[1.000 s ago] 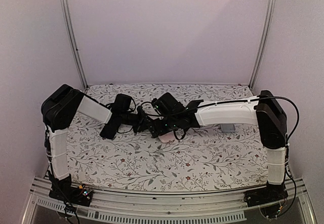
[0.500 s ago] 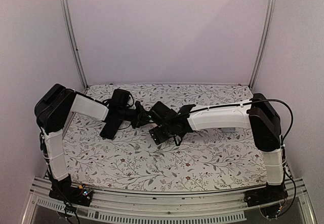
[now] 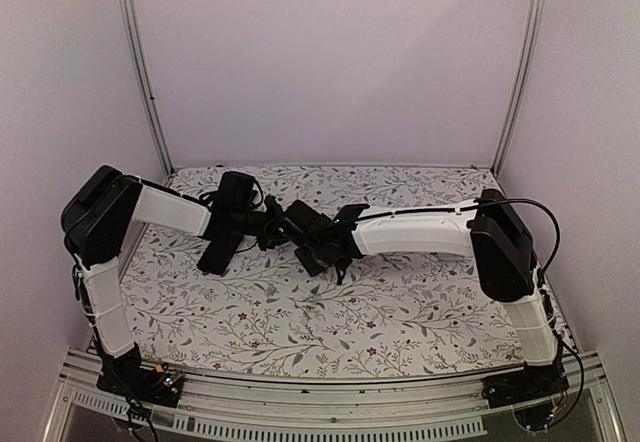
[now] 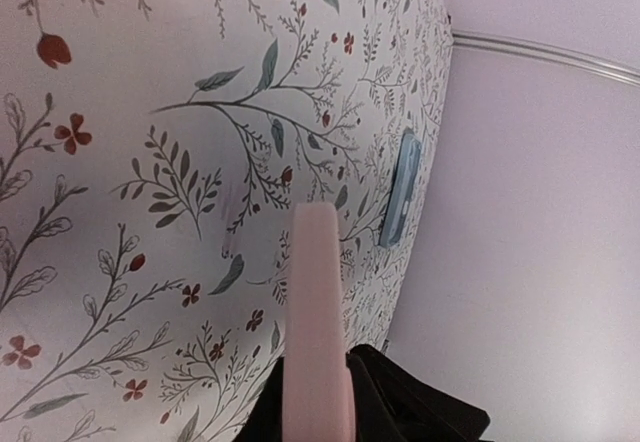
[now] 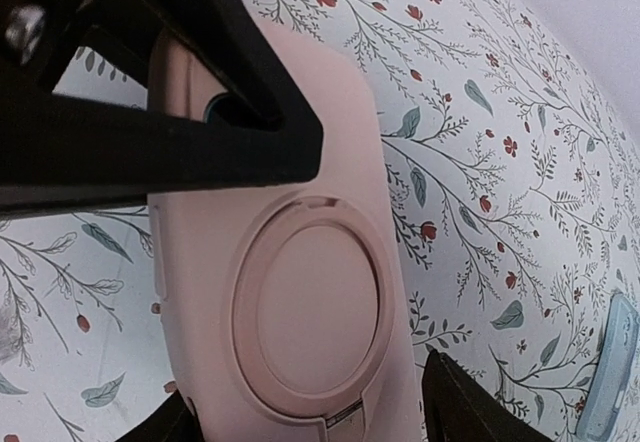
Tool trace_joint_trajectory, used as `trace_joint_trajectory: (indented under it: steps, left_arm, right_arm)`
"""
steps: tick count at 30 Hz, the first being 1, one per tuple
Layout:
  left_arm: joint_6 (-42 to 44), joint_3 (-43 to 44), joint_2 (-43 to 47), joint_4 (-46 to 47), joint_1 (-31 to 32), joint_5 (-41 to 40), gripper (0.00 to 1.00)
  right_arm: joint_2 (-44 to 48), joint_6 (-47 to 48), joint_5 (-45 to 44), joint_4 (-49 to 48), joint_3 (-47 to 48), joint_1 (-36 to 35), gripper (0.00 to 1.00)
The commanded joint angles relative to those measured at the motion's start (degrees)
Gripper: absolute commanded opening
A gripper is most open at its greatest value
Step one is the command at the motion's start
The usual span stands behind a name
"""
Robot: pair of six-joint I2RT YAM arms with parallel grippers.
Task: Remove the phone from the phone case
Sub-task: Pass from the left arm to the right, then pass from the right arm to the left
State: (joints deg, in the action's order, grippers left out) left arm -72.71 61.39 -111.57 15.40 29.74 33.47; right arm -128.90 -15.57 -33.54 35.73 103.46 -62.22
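Observation:
The pink phone case [image 5: 300,292] hangs above the floral table with its ringed back toward the right wrist camera. My left gripper [image 4: 318,387] is shut on one end of it, seen edge-on in the left wrist view; its black fingers [image 5: 200,82] cover the case's top. My right gripper [image 5: 310,412] straddles the other end, with one finger against the left edge and a narrow gap at the right. In the top view the left gripper [image 3: 272,228] and the right gripper [image 3: 315,242] meet mid-table and hide the case. I cannot tell whether the phone is inside.
A flat light-blue slab [image 5: 610,372] lies on the floral tablecloth [image 3: 300,332] near its right edge, also seen as the slab [image 4: 400,187] in the left wrist view. Lilac walls and metal posts [image 3: 140,72] enclose the table.
Both grippers have shifted only slightly across the table, now hiding the case where it showed pink. The right jaws have narrowed around the case.

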Motion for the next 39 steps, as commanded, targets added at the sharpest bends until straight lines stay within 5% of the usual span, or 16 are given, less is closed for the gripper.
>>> trace_joint_trajectory:
  steps: [1,11,18,25,39]
  left_arm:
    - [-0.4,-0.2,3.0,1.6,0.9,0.6,0.0]
    - [-0.1,0.2,3.7,1.0,0.9,0.5,0.01]
    - [1.4,0.3,4.4,0.8,0.9,0.7,0.34]
    - [5.7,1.7,6.3,-1.6,-0.3,-0.2,0.72]
    - [11.4,1.3,7.8,-2.5,-2.7,0.0,0.77]
  right_arm:
    - [-1.5,0.6,-4.6,2.6,1.6,-0.3,0.62]
    - [-1.2,0.9,-7.3,3.0,1.9,-0.3,0.29]
    - [0.9,1.0,-6.2,2.1,2.0,0.1,0.01]
    - [6.1,-0.7,1.3,-0.8,-1.0,2.9,0.0]
    - [13.8,-5.0,20.2,-9.0,-9.1,10.7,0.0]
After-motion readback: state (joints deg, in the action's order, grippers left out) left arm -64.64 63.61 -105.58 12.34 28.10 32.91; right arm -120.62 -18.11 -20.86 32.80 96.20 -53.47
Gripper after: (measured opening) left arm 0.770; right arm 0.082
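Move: The pink phone case, phone still inside, is held edge-on in the left fingers, its middle about 4 cm to that hand's right, 1 cm ahead and 3 cm lower. From the right hand, half open around its near end, the case's middle is some 3 cm ahead, 1 cm left and 3 cm below. On the table roughly 12 cm below both hands, the black phone is about 17 cm left and 3 cm ahead of the left hand; the blue case is some 33 cm right and 9 cm ahead of the right hand. Keep the left grip steady while you close the right fingers fully onto the near end of the pink case, rolling that wrist slightly. Then open the left fingers wide to let go and lift that hand clear, about 5 cm up, tilting it some 10 degrees. Meanwhile carry the case away with the right hand, roughly 4 cm right, also forward and a little up, rolling its left side upward. ##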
